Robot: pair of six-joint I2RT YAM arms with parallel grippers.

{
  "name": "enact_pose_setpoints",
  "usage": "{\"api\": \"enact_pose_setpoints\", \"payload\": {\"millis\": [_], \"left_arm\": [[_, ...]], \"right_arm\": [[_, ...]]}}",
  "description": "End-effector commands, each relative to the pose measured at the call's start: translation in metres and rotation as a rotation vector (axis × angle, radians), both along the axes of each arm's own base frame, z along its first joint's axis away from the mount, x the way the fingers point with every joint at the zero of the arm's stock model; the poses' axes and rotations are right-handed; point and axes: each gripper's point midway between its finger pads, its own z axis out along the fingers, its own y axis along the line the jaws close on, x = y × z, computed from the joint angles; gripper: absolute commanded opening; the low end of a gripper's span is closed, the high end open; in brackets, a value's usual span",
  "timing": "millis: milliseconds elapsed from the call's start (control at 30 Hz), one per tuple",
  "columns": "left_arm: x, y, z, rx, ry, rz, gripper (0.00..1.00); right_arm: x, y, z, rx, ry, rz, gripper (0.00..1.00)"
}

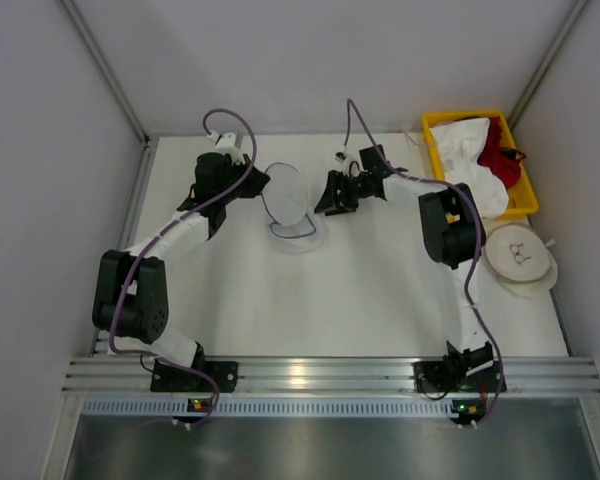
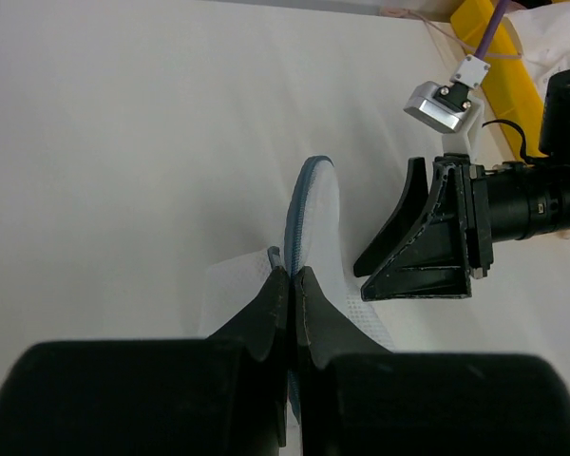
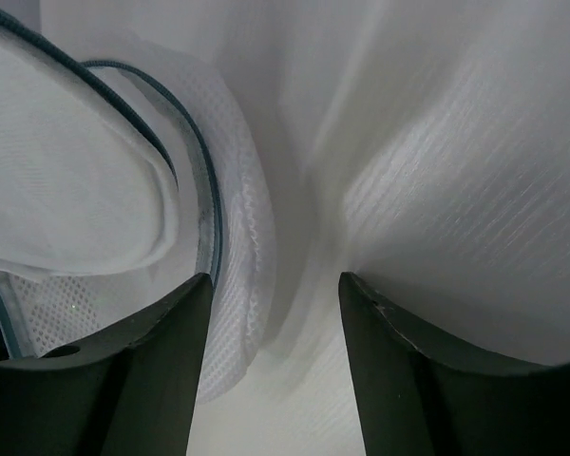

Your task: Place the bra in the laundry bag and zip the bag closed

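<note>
The laundry bag point(image 1: 292, 205), white see-through mesh with a thin dark rim, lies at the far middle of the table, its upper flap lifted. My left gripper point(image 1: 258, 183) is shut on the bag's left rim; in the left wrist view the jaws point(image 2: 292, 275) pinch the blue-grey rim of the bag point(image 2: 318, 204). My right gripper point(image 1: 323, 205) is open and empty at the bag's right edge, with mesh point(image 3: 233, 237) by its left finger point(image 3: 171, 342). The white bra point(image 1: 468, 160) lies in the yellow bin, away from both grippers.
The yellow bin point(image 1: 435, 165) at the far right also holds a red garment point(image 1: 500, 160). An opaque cream round pouch point(image 1: 520, 255) with small dark marks lies in front of it. Walls close the table at the back and both sides.
</note>
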Motion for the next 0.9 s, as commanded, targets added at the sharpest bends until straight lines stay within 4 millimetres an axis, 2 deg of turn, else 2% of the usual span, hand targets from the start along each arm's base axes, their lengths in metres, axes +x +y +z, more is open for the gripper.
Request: {"api": "enact_pose_setpoints", "payload": {"millis": [0,100,133,167,267,433,533,567,600,633,667,700,733,767,833,867], "left_arm": [[-0.006,-0.005,0.037,-0.041,-0.108,-0.028,0.0],[-0.005,-0.001,0.033,-0.042,-0.095,0.0,0.0],[-0.004,0.002,0.033,-0.041,-0.089,0.019,0.0],[-0.003,0.005,0.032,-0.04,-0.082,0.037,0.0],[0.0,0.016,0.032,-0.038,-0.061,0.087,0.0],[0.006,0.025,0.036,-0.047,-0.074,0.11,0.0],[0.008,0.026,0.033,-0.047,-0.067,0.117,0.0],[0.009,0.027,0.033,-0.045,-0.067,0.123,0.0],[0.01,0.028,0.032,-0.042,-0.067,0.133,0.0],[0.011,0.029,0.031,-0.042,-0.065,0.138,0.0],[0.011,0.032,0.029,-0.041,-0.061,0.144,0.0],[0.012,0.033,0.028,-0.04,-0.059,0.146,0.0],[0.012,0.033,0.026,-0.038,-0.055,0.141,0.0],[0.012,0.034,0.024,-0.036,-0.053,0.142,0.0],[0.015,0.038,0.023,-0.035,-0.05,0.158,0.0],[0.017,0.042,0.023,-0.036,-0.049,0.175,0.0]], "right_arm": [[0.002,0.005,-0.012,0.005,-0.006,0.017,0.58],[-0.007,0.011,-0.019,-0.003,0.015,0.031,0.63],[-0.008,0.013,-0.021,0.0,0.015,0.033,0.59],[-0.011,0.015,-0.024,0.003,0.025,0.035,0.46],[-0.013,0.021,-0.028,0.024,0.061,0.029,0.34],[-0.017,0.024,-0.033,0.032,0.09,0.043,0.43],[-0.019,0.027,-0.03,0.053,0.101,0.051,0.37],[-0.019,0.029,-0.029,0.061,0.101,0.059,0.39],[-0.019,0.031,-0.029,0.066,0.104,0.064,0.44],[-0.019,0.032,-0.031,0.066,0.109,0.067,0.62],[-0.019,0.036,-0.029,0.068,0.103,0.072,0.64],[-0.017,0.038,-0.028,0.076,0.093,0.072,0.62],[-0.018,0.041,-0.029,0.08,0.101,0.07,0.54],[-0.018,0.042,-0.03,0.081,0.106,0.068,0.37],[-0.017,0.044,-0.03,0.087,0.104,0.067,0.22],[-0.015,0.043,-0.029,0.083,0.098,0.063,0.05]]}}
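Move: My right hand's open fingers are just above the right-hand rim of the laundry bag's lower panel, which lies about 3 cm to the left, 2 cm back and 2 cm below. The lower panel's blue zip is some 6 cm left, 5 cm back and 3 cm down; the lifted upper panel is about 9 cm left, 4 cm ahead and 5 cm up. From my left hand, that rim is about 11 cm right, 4 cm back and 15 cm below. I work my right hand about 3 cm left and a little back, rolling it slightly: it dips while the fingers half close, rises again as they reopen, then drops just under 2 cm and pinches the lower panel's mesh rim. My left hand keeps its grip on the raised zip edge, easing about 3 cm left and turning a few degrees counter-clockwise. ##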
